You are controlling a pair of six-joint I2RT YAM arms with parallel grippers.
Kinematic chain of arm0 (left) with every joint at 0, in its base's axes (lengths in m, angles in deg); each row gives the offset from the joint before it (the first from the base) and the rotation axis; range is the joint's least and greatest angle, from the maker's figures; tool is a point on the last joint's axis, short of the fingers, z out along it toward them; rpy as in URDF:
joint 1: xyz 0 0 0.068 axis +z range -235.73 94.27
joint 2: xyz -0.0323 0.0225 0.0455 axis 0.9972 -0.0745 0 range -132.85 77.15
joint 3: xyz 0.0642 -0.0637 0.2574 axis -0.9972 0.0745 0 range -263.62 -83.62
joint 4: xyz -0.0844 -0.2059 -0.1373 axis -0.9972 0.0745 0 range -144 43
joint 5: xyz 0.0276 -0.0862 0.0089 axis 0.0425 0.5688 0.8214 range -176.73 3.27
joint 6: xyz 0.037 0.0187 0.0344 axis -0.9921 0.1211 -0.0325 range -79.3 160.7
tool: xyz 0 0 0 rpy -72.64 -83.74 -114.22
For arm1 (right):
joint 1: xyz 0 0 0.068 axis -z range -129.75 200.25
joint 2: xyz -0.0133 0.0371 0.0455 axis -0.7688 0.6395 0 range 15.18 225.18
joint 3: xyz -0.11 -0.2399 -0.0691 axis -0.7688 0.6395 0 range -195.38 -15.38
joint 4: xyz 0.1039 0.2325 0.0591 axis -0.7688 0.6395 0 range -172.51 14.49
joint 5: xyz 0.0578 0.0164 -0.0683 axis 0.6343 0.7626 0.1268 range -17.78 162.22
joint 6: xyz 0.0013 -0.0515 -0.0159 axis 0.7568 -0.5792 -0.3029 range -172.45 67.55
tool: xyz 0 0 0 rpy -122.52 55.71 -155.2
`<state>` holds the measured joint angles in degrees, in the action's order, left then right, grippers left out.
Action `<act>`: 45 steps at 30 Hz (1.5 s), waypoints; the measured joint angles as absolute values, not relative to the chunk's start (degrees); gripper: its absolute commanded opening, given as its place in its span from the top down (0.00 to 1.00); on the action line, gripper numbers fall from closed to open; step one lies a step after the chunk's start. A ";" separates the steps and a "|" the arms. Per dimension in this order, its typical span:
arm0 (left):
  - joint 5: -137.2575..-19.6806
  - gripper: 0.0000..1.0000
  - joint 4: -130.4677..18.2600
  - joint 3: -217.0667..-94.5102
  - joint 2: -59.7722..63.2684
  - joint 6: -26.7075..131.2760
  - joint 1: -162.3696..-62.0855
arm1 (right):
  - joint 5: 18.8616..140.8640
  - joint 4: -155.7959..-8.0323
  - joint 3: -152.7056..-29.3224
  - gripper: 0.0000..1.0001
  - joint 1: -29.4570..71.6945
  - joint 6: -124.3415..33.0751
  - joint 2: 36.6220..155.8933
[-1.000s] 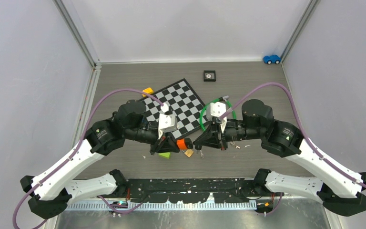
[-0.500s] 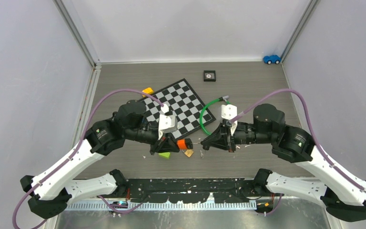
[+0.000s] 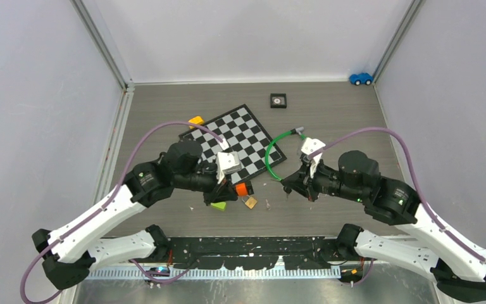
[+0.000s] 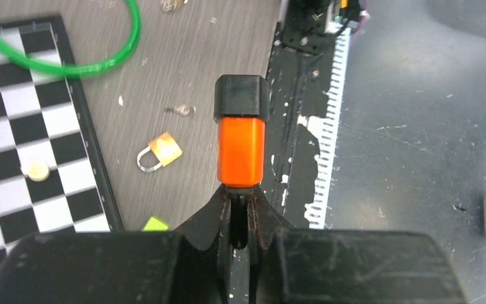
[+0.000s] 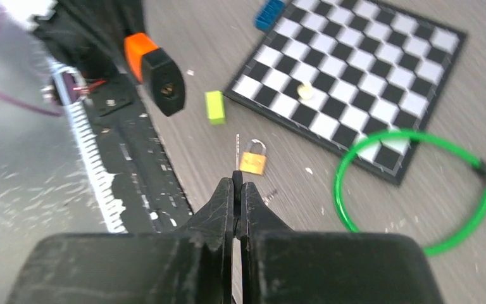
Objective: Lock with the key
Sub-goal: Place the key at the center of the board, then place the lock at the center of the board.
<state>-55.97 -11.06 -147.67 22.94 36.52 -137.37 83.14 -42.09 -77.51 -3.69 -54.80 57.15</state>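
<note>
An orange lock [image 4: 241, 152] with a black cap [image 4: 242, 98] is held off the table, and my left gripper [image 4: 240, 193] is shut on its rear end. From the right wrist the lock [image 5: 158, 69] shows a keyhole in its black end, up and to the left. My right gripper [image 5: 237, 180] is shut on the key [image 5: 237, 152], whose thin silver blade sticks out past the tips. In the top view the right gripper [image 3: 286, 187] stands a short gap to the right of the lock [image 3: 242, 189], not touching it.
A small brass padlock [image 3: 250, 202] and a green block [image 3: 218, 205] lie on the table below the lock. A green cable loop [image 3: 271, 155] overlaps the corner of the chessboard [image 3: 240, 136]. Far back are a black box [image 3: 278, 100] and a blue toy car [image 3: 361, 78].
My right gripper has drawn back to the right, away from the lock, with the key still in it. The left arm has moved slightly down with the lock.
</note>
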 measured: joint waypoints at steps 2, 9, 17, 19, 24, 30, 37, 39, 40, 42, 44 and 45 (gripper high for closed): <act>-58.66 1.00 -12.75 -145.07 22.19 39.56 -137.37 | 78.13 -42.83 -74.01 1.00 -3.69 -52.02 55.86; -69.36 1.00 -22.17 -136.76 17.63 50.46 -137.37 | 65.68 -49.01 -60.61 1.00 -3.64 -40.46 52.04; -72.27 1.00 -35.06 -130.97 9.17 55.18 -137.37 | 57.13 -60.49 -42.52 0.99 -3.64 -26.82 49.09; -72.23 1.00 -37.90 -130.71 6.17 55.47 -137.37 | 56.30 -63.18 -38.69 1.00 -3.64 -24.74 48.78; -71.53 1.00 -44.68 -130.64 -1.72 55.77 -137.37 | 54.92 -68.84 -33.86 0.97 -3.64 -21.84 49.09; -67.51 1.00 -52.00 -130.75 -13.45 57.11 -137.37 | 51.97 -75.11 -32.02 0.91 -3.64 -19.17 52.06; -63.29 0.78 -57.09 -133.38 -23.01 58.38 -137.37 | 51.23 -79.46 -30.14 0.63 -3.64 -15.94 57.68; -63.22 0.67 -57.66 -134.05 -23.70 58.64 -137.37 | 51.01 -79.26 -30.14 0.51 -3.64 -15.37 58.70; -63.46 0.63 -57.64 -134.23 -23.70 58.86 -137.37 | 50.75 -78.78 -30.17 0.47 -3.64 -15.28 58.68; -64.27 0.47 -57.36 -134.73 -23.57 58.51 -137.37 | 49.98 -77.41 -30.36 0.45 -3.64 -15.39 58.27; -65.58 0.39 -56.46 -135.23 -23.07 58.09 -137.37 | 48.87 -75.26 -30.95 0.44 -3.64 -15.89 57.02; -66.37 0.37 -55.48 -135.52 -22.35 57.61 -137.37 | 48.17 -74.15 -31.41 0.44 -3.64 -16.18 55.99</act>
<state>-66.37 -55.48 -135.52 -22.35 57.61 -137.37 48.17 -74.15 -31.41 -3.64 -16.18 55.99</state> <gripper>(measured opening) 0.550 0.553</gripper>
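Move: My left hand holds the orange padlock by its shackle; its bare patch of table lies about 9 cm ahead, 11 cm right and 25 cm below. The brass padlock is 5 cm ahead and 3 cm right, the green block 4 cm ahead and 6 cm left, both at table height. My right hand holds the black-headed keys; their spot is roughly 29 cm below, 1 cm back and 4 cm right, with the silver keys 6 cm ahead and 11 cm right at that same depth. I bring both hands down together, about 24 cm each. My left hand also reaches some 10 cm forward and 10 cm right, past the brass padlock, turning counter-clockwise, tipping down, then opens around the shackle. My right hand swings roughly 45 degrees clockwise, fingers dipping, while working forward and a little right, and opens to let go of the keys. ##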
